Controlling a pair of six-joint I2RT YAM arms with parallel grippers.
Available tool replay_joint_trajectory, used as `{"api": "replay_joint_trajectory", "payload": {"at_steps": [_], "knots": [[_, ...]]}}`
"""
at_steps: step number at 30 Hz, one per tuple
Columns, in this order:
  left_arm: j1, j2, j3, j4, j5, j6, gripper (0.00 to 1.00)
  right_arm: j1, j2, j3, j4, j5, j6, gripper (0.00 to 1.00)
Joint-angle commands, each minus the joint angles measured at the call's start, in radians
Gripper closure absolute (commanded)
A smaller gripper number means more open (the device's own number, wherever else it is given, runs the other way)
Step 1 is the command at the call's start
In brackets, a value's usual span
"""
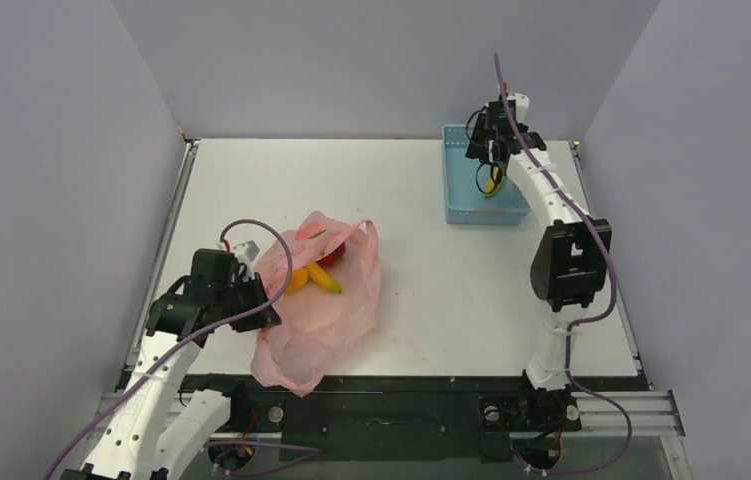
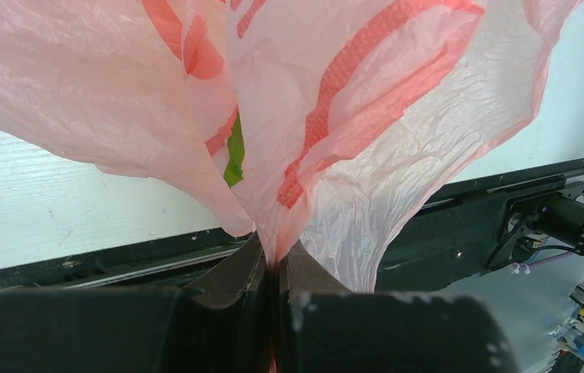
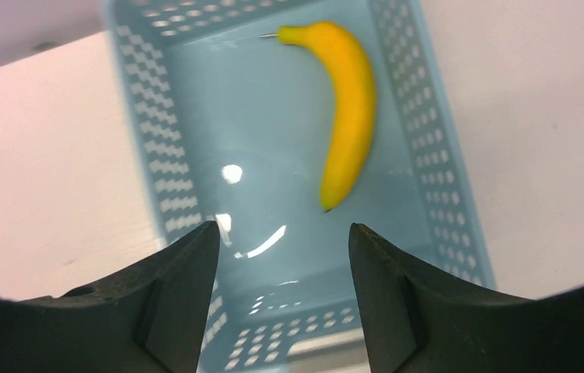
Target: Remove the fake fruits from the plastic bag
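The pink plastic bag [image 1: 326, 310] lies at the table's near left, mouth held up. My left gripper [image 1: 263, 300] is shut on the bag's edge [image 2: 277, 249], the thin film pinched between its fingers. Inside the bag a yellow banana [image 1: 324, 278], an orange-yellow fruit [image 1: 297, 280] and a red fruit [image 1: 336, 250] show. My right gripper [image 1: 488, 160] hangs open over the light-blue basket [image 1: 461, 205] at the back right, nothing between its fingers. Another yellow banana [image 3: 347, 109] lies loose on the basket floor [image 3: 273, 116] below the right gripper [image 3: 283, 237].
The table's black front rail [image 2: 467, 225] runs just under the bag's hanging end. Grey walls close in the table on three sides. The right arm [image 1: 561, 250] stands along the table's right edge.
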Motion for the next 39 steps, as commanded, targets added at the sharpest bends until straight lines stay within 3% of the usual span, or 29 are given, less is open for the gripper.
{"api": "replay_joint_trajectory", "payload": {"at_steps": [1,11,17,21,24,32,39], "knots": [[0.015,0.005,0.001,0.041,0.024,0.019,0.99,0.142,-0.232,-0.154,0.107,0.024,0.026,0.42],[0.020,0.003,0.002,0.042,0.034,0.022,0.99,0.475,-0.597,-0.806,0.443,-0.097,0.027,0.43],[0.021,-0.015,0.019,0.039,0.028,0.023,0.99,0.740,-0.747,-0.941,0.486,-0.052,-0.050,0.43],[0.021,-0.015,0.027,0.056,0.029,0.014,0.98,0.921,-0.771,-0.934,0.506,0.013,-0.110,0.44],[0.021,-0.011,0.034,0.069,0.026,0.011,0.99,1.009,-0.703,-0.895,0.510,0.032,-0.161,0.44],[0.021,-0.025,0.056,0.063,-0.040,0.022,0.99,1.038,-0.449,-0.730,0.534,0.015,-0.219,0.44],[0.020,-0.037,0.057,0.059,-0.037,0.022,0.99,1.051,-0.306,-0.666,0.549,0.128,-0.211,0.44]]}}
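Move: From the right gripper, open above the blue basket, the banana left in the pink bag lies about 28 cm back, 42 cm to the left and some 13 cm down. At about that same depth below the hand, the orange mango lies some 6 cm left of that banana, level with it, and the tomato about 6 cm farther out and 3 cm to its right. From the left gripper, pinching the bag, the banana is roughly 13 cm ahead, 7 cm right and 11 cm below. Lift the right gripper clear of the basket and swing it quickly left and back, about 38 cm left and 34 cm net back, towards the banana in the bag, turning it some 65 degrees counter-clockwise. Dip and rise again on the way, then sink about 7 cm over the open bag, easing slightly forward, fingers kept half open. Keep the left gripper pinched on the bag. ##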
